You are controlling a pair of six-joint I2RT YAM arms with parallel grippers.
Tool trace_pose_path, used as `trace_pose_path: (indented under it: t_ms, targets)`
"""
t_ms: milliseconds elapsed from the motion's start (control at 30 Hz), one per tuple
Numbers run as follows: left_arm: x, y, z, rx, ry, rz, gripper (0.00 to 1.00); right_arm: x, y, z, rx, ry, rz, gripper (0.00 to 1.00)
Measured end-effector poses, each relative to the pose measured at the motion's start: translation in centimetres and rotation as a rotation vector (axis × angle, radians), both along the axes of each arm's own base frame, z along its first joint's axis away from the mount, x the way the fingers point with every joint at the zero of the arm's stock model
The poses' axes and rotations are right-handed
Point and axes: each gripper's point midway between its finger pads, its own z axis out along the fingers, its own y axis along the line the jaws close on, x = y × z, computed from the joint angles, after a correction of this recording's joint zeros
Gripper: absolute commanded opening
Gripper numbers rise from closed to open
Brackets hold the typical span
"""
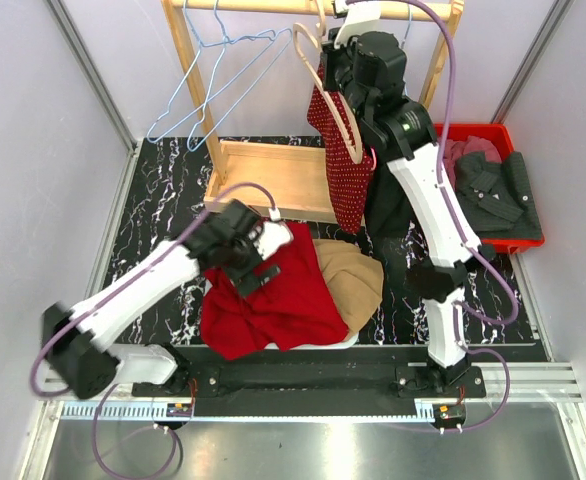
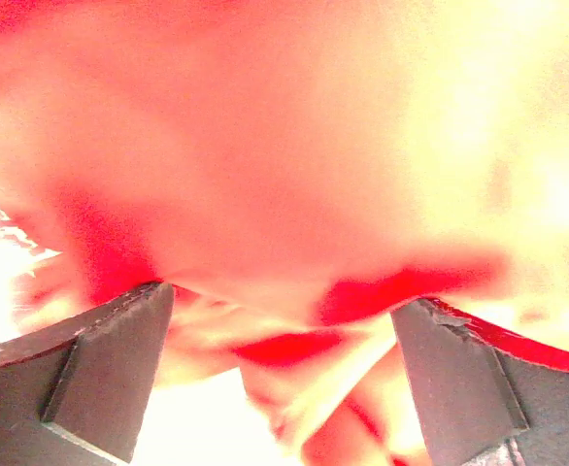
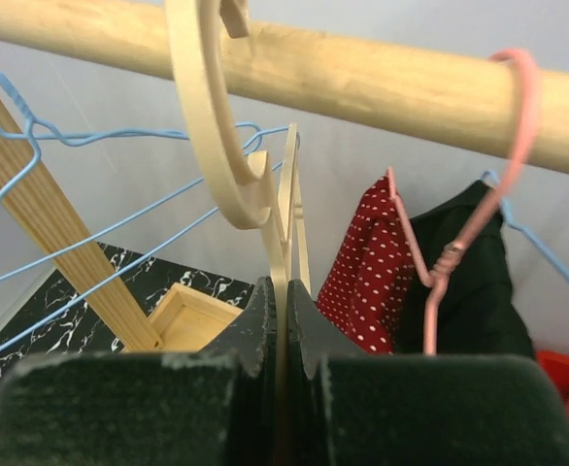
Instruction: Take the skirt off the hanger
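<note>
A plain red skirt point(image 1: 273, 300) lies crumpled on the pile of clothes at the table's front. My left gripper point(image 1: 256, 275) sits right over it, jaws wide open, and red cloth point(image 2: 294, 194) fills the left wrist view just beyond the open gripper point(image 2: 283, 296), gripped by neither finger. Up at the rack, my right gripper point(image 1: 328, 80) is shut on a bare wooden hanger point(image 1: 341, 125). In the right wrist view the gripper point(image 3: 278, 286) pinches the thin wooden hanger point(image 3: 207, 146), whose hook is off the wooden rod point(image 3: 362, 83).
A red polka-dot garment point(image 1: 351, 170) hangs on a pink wire hanger point(image 3: 440, 252) beside a black garment point(image 3: 469, 282). Blue wire hangers point(image 1: 208, 80) hang at the left. A tan garment point(image 1: 358, 280) lies under the skirt. The red bin point(image 1: 493, 130) at right holds dark clothes.
</note>
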Motion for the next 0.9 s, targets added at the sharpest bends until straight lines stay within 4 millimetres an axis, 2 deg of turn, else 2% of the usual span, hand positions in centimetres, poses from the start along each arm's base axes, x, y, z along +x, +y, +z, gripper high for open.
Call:
trace_pose_path:
  t_ms: [133,200,267,400,567,700,800,900]
  targets:
    - [0.6,0.2,8.1,-0.164,-0.238,0.018,0.99,2.4,1.8,-2.0,0.015,0.009,0.036,0.0]
    - [0.3,0.7,11.0,-0.223,-0.318,0.025,0.99,2.9,2.4,-2.1,0.028,-0.002,0.053,0.0]
    - [-0.2,1.0,12.2,-0.254,-0.35,0.024,0.99,3.1,2.8,-1.9,0.041,-0.012,0.067,0.0]
    - [-1.3,1.1,12.0,-0.271,-0.321,0.001,0.99,3.2,3.1,-1.7,0.057,-0.022,0.082,0.0]
    - [-2.0,0.7,9.5,-0.239,-0.23,-0.025,0.99,3.7,2.5,-1.0,0.076,-0.046,0.088,0.0]
    - [-1.9,0.8,8.5,-0.198,-0.197,-0.029,0.99,4.4,1.7,-0.4,0.105,-0.062,0.087,0.0]
    - [-1.7,1.1,8.8,-0.181,-0.211,-0.034,0.99,5.0,1.6,-0.4,0.127,-0.07,0.087,0.0]
    - [-1.2,1.2,10.8,-0.191,-0.268,-0.042,0.99,5.8,1.8,-0.7,0.152,-0.073,0.089,0.0]
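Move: The right hand still holds the bare wooden hanger; the rail lies about 7 cm ahead and 7 cm above. On the rail, the pink hanger's hook is some 6 cm to the right and the blue hangers about 18 cm to the left. From the open left hand, the red skirt lies some 8 cm below, 2 cm back and 3 cm right. Right hand, keeping its grip, eases the hanger forward some 6 cm to the rail; open left rises about 11 cm. ##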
